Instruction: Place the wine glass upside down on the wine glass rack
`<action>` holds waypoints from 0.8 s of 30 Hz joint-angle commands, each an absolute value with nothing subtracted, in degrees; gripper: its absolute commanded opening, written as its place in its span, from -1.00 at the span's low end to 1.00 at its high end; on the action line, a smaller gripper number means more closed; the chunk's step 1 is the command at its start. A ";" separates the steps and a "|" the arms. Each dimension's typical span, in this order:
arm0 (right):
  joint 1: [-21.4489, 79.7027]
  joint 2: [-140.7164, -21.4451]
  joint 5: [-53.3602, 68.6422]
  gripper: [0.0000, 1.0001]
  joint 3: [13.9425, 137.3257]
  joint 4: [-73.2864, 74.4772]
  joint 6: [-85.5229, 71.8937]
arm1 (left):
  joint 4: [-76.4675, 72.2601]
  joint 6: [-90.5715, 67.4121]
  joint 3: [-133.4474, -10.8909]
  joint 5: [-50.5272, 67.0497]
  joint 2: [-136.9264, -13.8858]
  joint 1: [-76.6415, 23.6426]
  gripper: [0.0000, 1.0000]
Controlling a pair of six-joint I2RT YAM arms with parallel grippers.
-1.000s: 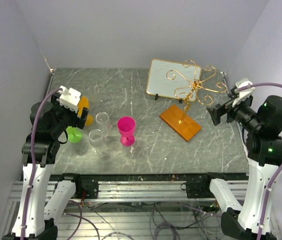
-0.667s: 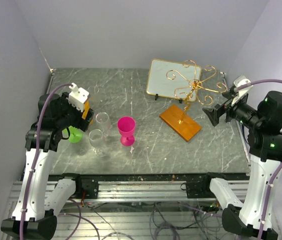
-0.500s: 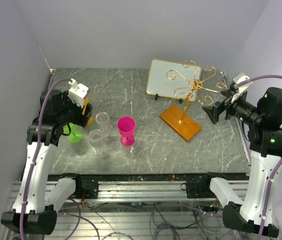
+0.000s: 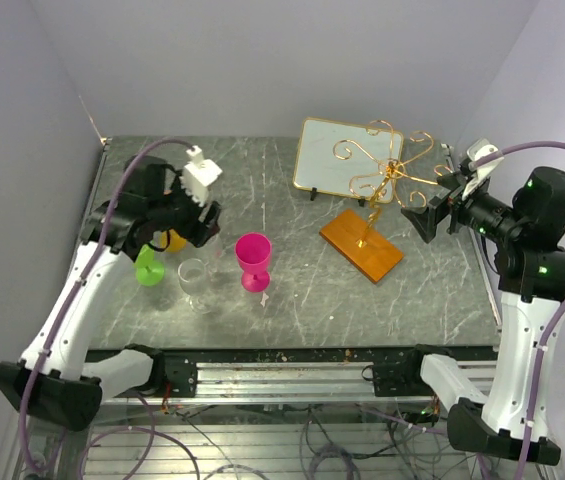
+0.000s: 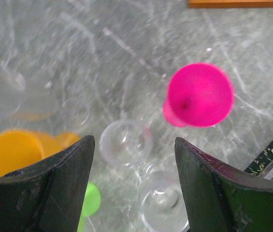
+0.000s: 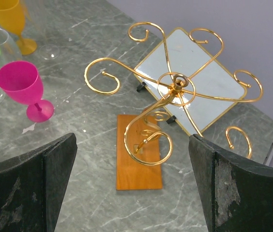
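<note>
Several wine glasses stand at the table's left: three clear ones [image 4: 193, 280] [image 5: 125, 141] [image 5: 165, 208], a pink one [image 4: 253, 258] [image 5: 200, 94], an orange one [image 5: 13, 152] and a green one [image 4: 148, 268]. My left gripper [image 4: 204, 216] [image 5: 134, 145] hovers open above two of the clear glasses; their rims show between its fingers [image 5: 54, 188], untouched. The wine glass rack [image 4: 387, 170] [image 6: 175, 87], gold scrolled wire on an orange-brown wooden base [image 4: 361, 245] [image 6: 138, 152], stands at the right. My right gripper [image 4: 430, 220] [image 6: 132, 183] is wide open and empty, just right of the rack and facing it.
A gold-framed mirror panel [image 4: 332, 155] [image 6: 194, 72] leans behind the rack. The pink glass [image 6: 22, 84] stands between the clear glasses and the rack base. Walls close in the table at the left, back and right.
My left arm has swung right and forward, from over the orange and green glasses to above two of the clear ones, and its jaws have narrowed a little. The right gripper edged toward the rack.
</note>
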State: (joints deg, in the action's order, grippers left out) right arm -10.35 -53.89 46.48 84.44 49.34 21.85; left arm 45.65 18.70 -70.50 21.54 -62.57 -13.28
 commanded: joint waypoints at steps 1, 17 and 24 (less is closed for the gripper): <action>-10.63 -53.60 44.98 1.00 82.35 46.42 21.49 | 46.46 22.21 -75.65 19.65 -67.49 -22.78 0.55; -10.59 -51.88 44.43 1.00 80.62 46.61 20.14 | 52.37 34.45 -84.60 11.80 -92.19 -34.52 0.21; -10.63 -51.37 43.66 1.00 80.07 47.60 20.48 | 54.13 34.84 -86.26 11.75 -95.10 -34.80 -0.43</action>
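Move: The pink wine glass stands about 14 cm to the left gripper's right, level with it fore and aft, its middle some 18 cm below. One clear glass is about 5 cm ahead and 5 cm to the gripper's right, at the same depth; the other is some 5 cm back and 1 cm to the right. From the right gripper, the pink glass lies roughly 36 cm left, 2 cm ahead and 32 cm below. Swing the left gripper right about 10 cm, past the clear glasses to the pink one, then sink it some 11 cm onto the rim's left side, turning the hand about 25 degrees clockwise and tipping it further down. Narrow the fingers from wide open to about a third as they straddle the rim wall, one inside the bowl, one outside. ##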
